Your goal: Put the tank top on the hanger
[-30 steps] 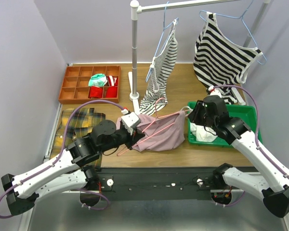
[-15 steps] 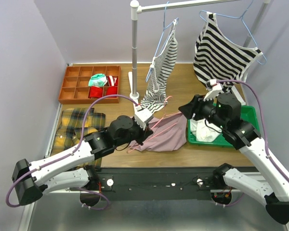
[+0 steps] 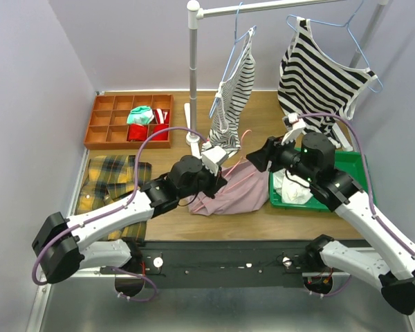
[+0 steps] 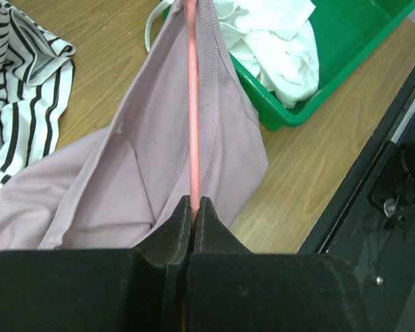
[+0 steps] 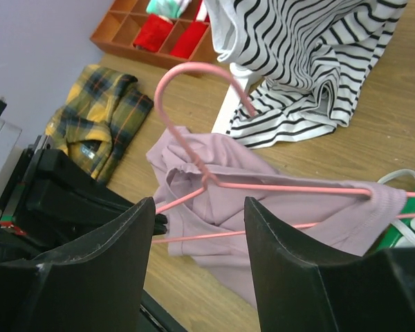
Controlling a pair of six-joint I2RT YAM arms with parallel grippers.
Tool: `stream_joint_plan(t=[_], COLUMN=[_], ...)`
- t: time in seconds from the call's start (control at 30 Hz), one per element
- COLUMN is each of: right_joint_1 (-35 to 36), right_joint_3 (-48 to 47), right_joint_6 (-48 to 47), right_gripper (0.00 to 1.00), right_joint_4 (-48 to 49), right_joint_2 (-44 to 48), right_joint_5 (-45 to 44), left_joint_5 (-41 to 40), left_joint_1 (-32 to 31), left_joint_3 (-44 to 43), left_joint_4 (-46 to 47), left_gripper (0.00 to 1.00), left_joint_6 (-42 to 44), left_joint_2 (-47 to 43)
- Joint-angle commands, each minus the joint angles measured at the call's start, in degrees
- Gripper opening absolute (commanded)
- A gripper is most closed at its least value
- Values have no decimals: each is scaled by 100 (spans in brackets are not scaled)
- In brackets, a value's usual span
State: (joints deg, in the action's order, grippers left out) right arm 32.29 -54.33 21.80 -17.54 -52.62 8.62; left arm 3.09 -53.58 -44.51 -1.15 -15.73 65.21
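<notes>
The dusty-pink tank top lies bunched on the wooden table beside the green bin. The pink wire hanger lies across it, its hook raised, and its far end is tucked inside the fabric. My left gripper is shut on the hanger's wire at its near corner, over the tank top. My right gripper hovers open above hanger and top, with nothing between its fingers. Seen from above, the right gripper sits at the top's far right corner.
A green bin with white cloth stands right of the top. Striped tops hang on blue hangers from the rack, one trailing onto the table. A plaid cloth and a red compartment tray lie at the left.
My left arm has carried the hanger to the right and farther back, dragging the top with it. The right gripper has opened wider and shifted left over the top.
</notes>
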Motion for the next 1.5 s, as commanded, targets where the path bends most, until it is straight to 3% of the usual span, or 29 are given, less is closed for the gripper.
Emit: stream_joint_plan(t=[0.0, 0.47, 0.67, 0.77, 0.83, 0.9, 0.93, 1.03, 1.1, 1.2, 1.33, 1.47], right_joint_1=[303, 919, 1033, 1138, 1244, 1314, 1384, 1534, 1595, 1763, 1921, 1974], right_joint_3=[71, 194, 466, 572, 633, 669, 704, 748, 731, 695, 695, 713], right_joint_6=[-264, -440, -405, -387, -379, -387, -396, -396, -370, -352, -326, -185], right_gripper=[63, 60, 38, 21, 2, 1, 1, 1, 1, 1, 1, 1], right_joint_4=[242, 901, 1297, 1358, 1393, 1394, 1420, 1455, 1420, 1385, 1394, 1359], right_joint_2=[-283, -1057, -1084, -1110, -1136, -1136, -1128, -1163, -1224, -1329, -1584, -1672], right_joint_5=[-430, -2328, -2786, -2971, -3243, -3593, -3726, -4157, -4481, -4912, -5256, -5467], left_joint_5=[473, 1009, 1097, 1009, 974, 869, 834, 667, 518, 220, -404, -1370], left_joint_1=[120, 182, 182, 190, 190, 190, 190, 190, 190, 199, 243, 444], left_joint_3=[-365, -620, -734, -796, -883, -971, -998, -1016, -1033, -1051, -990, -840], left_joint_4=[572, 379, 238, 168, 132, -26, -52, -122, -201, -377, -658, -1376], left_gripper=[0, 0, 0, 0, 0, 0, 2, 24, 44, 61, 64, 56], left_joint_6=[-62, 17, 70, 52, 35, -44, -71, -194, -272, -361, -763, -1396], left_joint_2=[281, 677, 748, 800, 861, 932, 932, 915, 853, 660, 221, -280])
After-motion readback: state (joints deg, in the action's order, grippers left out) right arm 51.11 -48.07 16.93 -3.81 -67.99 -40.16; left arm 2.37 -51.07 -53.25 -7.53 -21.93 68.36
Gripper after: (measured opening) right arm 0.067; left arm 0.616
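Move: The pink hanger's neck, just under its hook, is about 4 cm ahead of the right gripper, 4 cm to its left and 6 cm below. It lies some 3 cm ahead of the left gripper, which already holds the hanger beside it, 4 cm to the right and 1 cm higher. From the right gripper the tank top's middle is roughly 3 cm back, 7 cm left and 18 cm below; the striped top's hem is about 13 cm ahead and 8 cm left. Sink the open right gripper about 6 cm and reach 4 cm forward to the hanger's neck, rolling and turning it clockwise, while the left brings the hanger some 3 cm right. Pinch the neck with the right fingers, then open the left ones to release the hanger and lift them up and back left; keep easing the right down, still turning clockwise. ##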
